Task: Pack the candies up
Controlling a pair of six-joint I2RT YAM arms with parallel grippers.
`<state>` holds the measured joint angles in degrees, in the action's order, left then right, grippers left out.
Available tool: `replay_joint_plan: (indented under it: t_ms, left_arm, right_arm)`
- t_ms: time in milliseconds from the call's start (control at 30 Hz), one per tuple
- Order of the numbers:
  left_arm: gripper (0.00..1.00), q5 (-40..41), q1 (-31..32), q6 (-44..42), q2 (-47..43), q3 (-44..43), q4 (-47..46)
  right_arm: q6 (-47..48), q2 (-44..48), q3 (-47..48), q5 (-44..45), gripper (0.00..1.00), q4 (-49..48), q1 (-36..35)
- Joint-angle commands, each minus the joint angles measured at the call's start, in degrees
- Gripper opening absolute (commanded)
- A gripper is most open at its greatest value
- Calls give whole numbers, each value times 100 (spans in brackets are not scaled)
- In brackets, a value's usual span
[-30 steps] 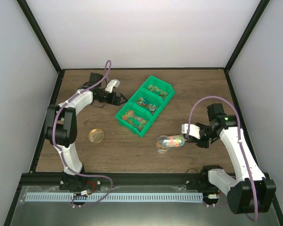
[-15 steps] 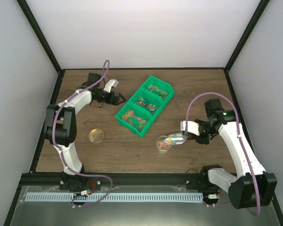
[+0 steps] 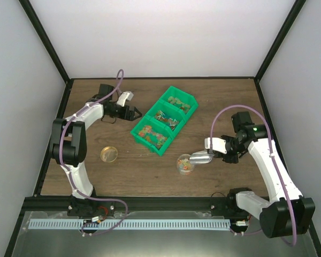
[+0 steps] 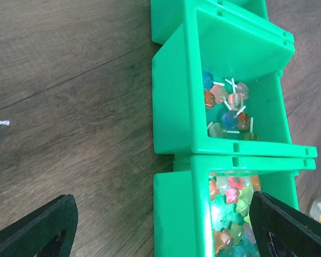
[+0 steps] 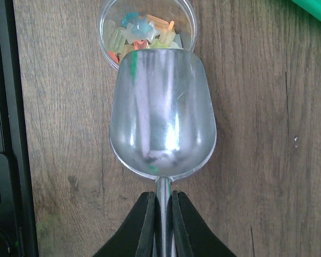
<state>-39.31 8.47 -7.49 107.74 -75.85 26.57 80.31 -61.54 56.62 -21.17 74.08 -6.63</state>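
Note:
The candies (image 5: 144,29) are small mixed-colour sweets lying in a round clear cup (image 3: 185,164) on the table. An empty metal scoop (image 5: 163,115) hangs with its lip over the cup's near rim. My right gripper (image 5: 163,209) is shut on the scoop's thin handle; in the top view it (image 3: 216,151) stands right of the cup. More loose candies (image 4: 232,214) fill the nearest compartment of the green bin (image 3: 138,133). My left gripper (image 4: 161,214) is open beside that bin's left wall, holding nothing.
The green bin's middle compartment holds lollipops (image 4: 230,110), and a third compartment (image 3: 177,101) lies beyond. A round gold lid (image 3: 109,154) lies on the wood at the left. Black frame rails border the table (image 3: 230,101).
The scoop was full of candies a second ago; it tipped forward over the cup and is now empty, with the candies in the cup. The left arm has hardly moved.

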Motion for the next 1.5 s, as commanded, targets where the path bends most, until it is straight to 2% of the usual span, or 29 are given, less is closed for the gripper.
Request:
replay_joint_plan:
  t_ms: [0, 167, 333, 500, 600, 733, 867, 1067, 1467]
  left_arm:
    - [90, -47, -41, -100, -84, 150, -28]
    - [89, 210, -38, -403, -296, 304, 189]
    - [88, 514, -38, -640, -439, 456, 355]
    - [85, 701, -19, -640, -447, 517, 435]
    - [82, 667, 16, -568, -447, 516, 445]
    - [76, 649, 71, -546, -464, 569, 483]
    - [71, 659, 122, -506, -433, 619, 453]
    - [59, 613, 244, -302, -311, 624, 250]
    - [44, 535, 482, -122, -175, 668, 78]
  right_arm:
    - [39, 66, 482, -224, 1, 49, -62]
    - [-896, -360, 1112, -991, 1, -450, -102]
    - [-2804, -1229, 1901, -972, 1, -1118, -961]
    - [-4585, -2150, 2694, -261, 1, -1357, -2243]
    - [-5289, -2691, 3123, 102, 1, -1357, -2687]
    - [-5704, -3202, 3357, 287, 1, -1348, -3034]
    - [-5854, -3459, 3196, 494, 1, -1310, -3275]
    - [-6068, -3579, 2918, 882, 1, -1347, -3274]
    - [-6363, -4243, 3101, 1541, 1, -1349, -3304]
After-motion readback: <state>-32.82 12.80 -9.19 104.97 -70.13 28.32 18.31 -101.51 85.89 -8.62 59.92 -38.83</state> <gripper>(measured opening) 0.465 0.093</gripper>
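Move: The star-candy compartment, nearest in the green tray, lies about 15 cm ahead and 27 cm left of the right hand, some 12 cm below. The clear cup is 14 cm left of that hand and only 1 cm ahead; the lollipop compartment is 24 cm ahead and 21 cm left. For the left hand, the star compartment's left wall is roughly 4 cm back, 3 cm right and 5 cm below; the compartment's middle is 8 cm back and 9 cm right. Still gripping the empty scoop by its handle, the right hand carries it from the cup to the star-candy compartment: up about 7 cm while swinging forward and left, some 18 cm left overall, then down into the compartment, turning about 30 degrees clockwise. The left hand eases back and down, drifts left then right, and half closes its wide-open fingers astride the compartment's left wall; whether they touch it can't be seen. ##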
